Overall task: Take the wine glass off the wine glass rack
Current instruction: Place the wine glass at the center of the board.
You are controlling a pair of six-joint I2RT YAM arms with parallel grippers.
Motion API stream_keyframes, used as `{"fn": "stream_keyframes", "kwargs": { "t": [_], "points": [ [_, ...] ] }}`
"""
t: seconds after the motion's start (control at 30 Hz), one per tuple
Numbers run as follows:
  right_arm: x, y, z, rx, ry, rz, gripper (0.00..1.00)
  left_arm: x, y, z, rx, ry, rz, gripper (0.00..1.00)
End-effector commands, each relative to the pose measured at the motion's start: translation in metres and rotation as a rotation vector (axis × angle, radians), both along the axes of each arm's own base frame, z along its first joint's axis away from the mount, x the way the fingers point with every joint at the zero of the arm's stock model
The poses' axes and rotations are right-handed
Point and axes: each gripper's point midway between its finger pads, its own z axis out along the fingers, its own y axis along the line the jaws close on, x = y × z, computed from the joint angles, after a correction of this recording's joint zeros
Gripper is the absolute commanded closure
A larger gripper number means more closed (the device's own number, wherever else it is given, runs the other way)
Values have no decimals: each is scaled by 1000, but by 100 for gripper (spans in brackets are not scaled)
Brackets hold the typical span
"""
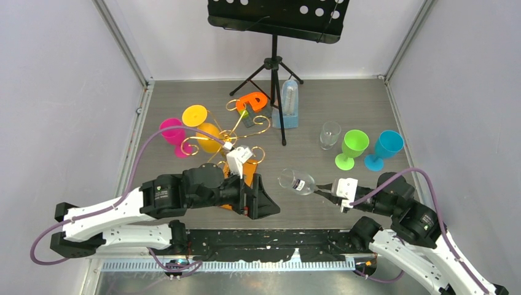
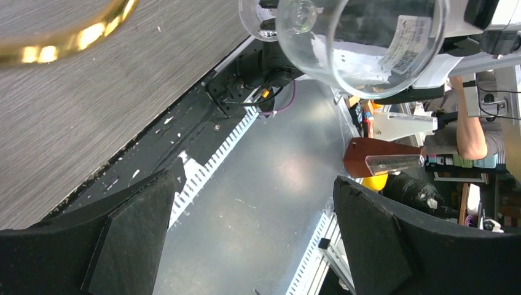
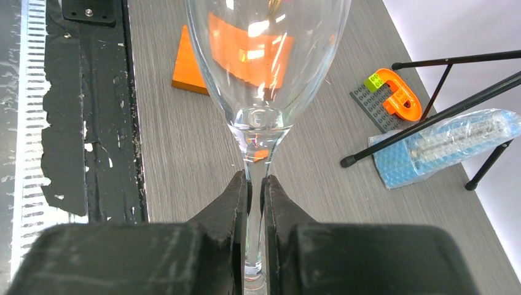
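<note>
A clear wine glass (image 1: 297,182) lies tilted in the air to the right of the wine glass rack (image 1: 236,132), apart from its gold wire arms. My right gripper (image 1: 327,190) is shut on the stem, and in the right wrist view the two fingers pinch it below the bowl (image 3: 264,55) at the right gripper (image 3: 255,184). My left gripper (image 1: 265,199) is open and holds nothing, just right of the rack's orange base (image 1: 249,169). Its camera shows the wide-apart left gripper (image 2: 252,236), the glass (image 2: 362,43) above it, and a gold arm (image 2: 67,37).
A yellow-orange (image 1: 209,138) glass hangs on the rack, and a pink one stands to its left. A clear glass (image 1: 330,134), a green one (image 1: 353,147) and a blue one (image 1: 384,149) stand at the right. A black music stand (image 1: 274,67), a blue wrapped pack (image 1: 289,104) and an orange brick piece (image 1: 252,101) sit behind.
</note>
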Motion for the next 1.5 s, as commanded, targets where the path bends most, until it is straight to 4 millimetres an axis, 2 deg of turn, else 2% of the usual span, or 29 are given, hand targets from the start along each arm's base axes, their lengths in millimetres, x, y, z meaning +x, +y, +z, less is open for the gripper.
{"fn": "stream_keyframes", "kwargs": {
  "t": [0.0,0.17,0.33,0.57,0.73,0.9,1.27,1.47],
  "points": [
    [4,-1,18,45,-71,-14,94,-3,-14,34,-83,-22,-42,4],
    [3,-3,15,44,-66,-25,94,-3,-22,45,-65,-51,-64,4],
    [-1,-9,21,56,-96,-27,94,-10,-31,66,-60,-71,-123,4],
    [-9,-16,17,20,-131,-3,94,-3,-28,90,-35,-90,-82,4],
    [-16,-19,26,43,-187,25,94,7,-17,87,0,-73,3,4],
    [-22,-14,36,81,-187,59,94,11,-10,80,0,-55,52,6],
    [-25,1,63,170,-180,113,94,17,-11,72,23,-59,84,7],
    [-24,4,67,174,-176,122,94,21,-10,73,36,-71,98,7]
  ]
}}
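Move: The bowl of the clear wine glass, lying nearly level with its rim towards the left gripper, is about 9 cm to the right of the left hand, 7 cm ahead and a few centimetres higher. From the same hand, the rack's nearest gold ring is some 14 cm ahead and 5 cm left at about its height, and the orange board some 10 cm ahead and 11 cm left, well below. From the right hand, which holds the stem, the bowl is about 7 cm left, 2 cm ahead and 5 cm up, and the left gripper 16 cm left and 5 cm back. The left hand, fingers wide open, climbs past the height it needs, about 8.5 cm, while swinging some 3.5 cm right, then sinks 2 cm and eases back left and slightly forward, bringing its open fingers up to the rim of the glass without a visible touch. The right hand keeps its pinch on the stem and draws back about 2 cm, first dipping and shifting right, then coming left again and rising, its fingertips tilting up about 5 degrees. ##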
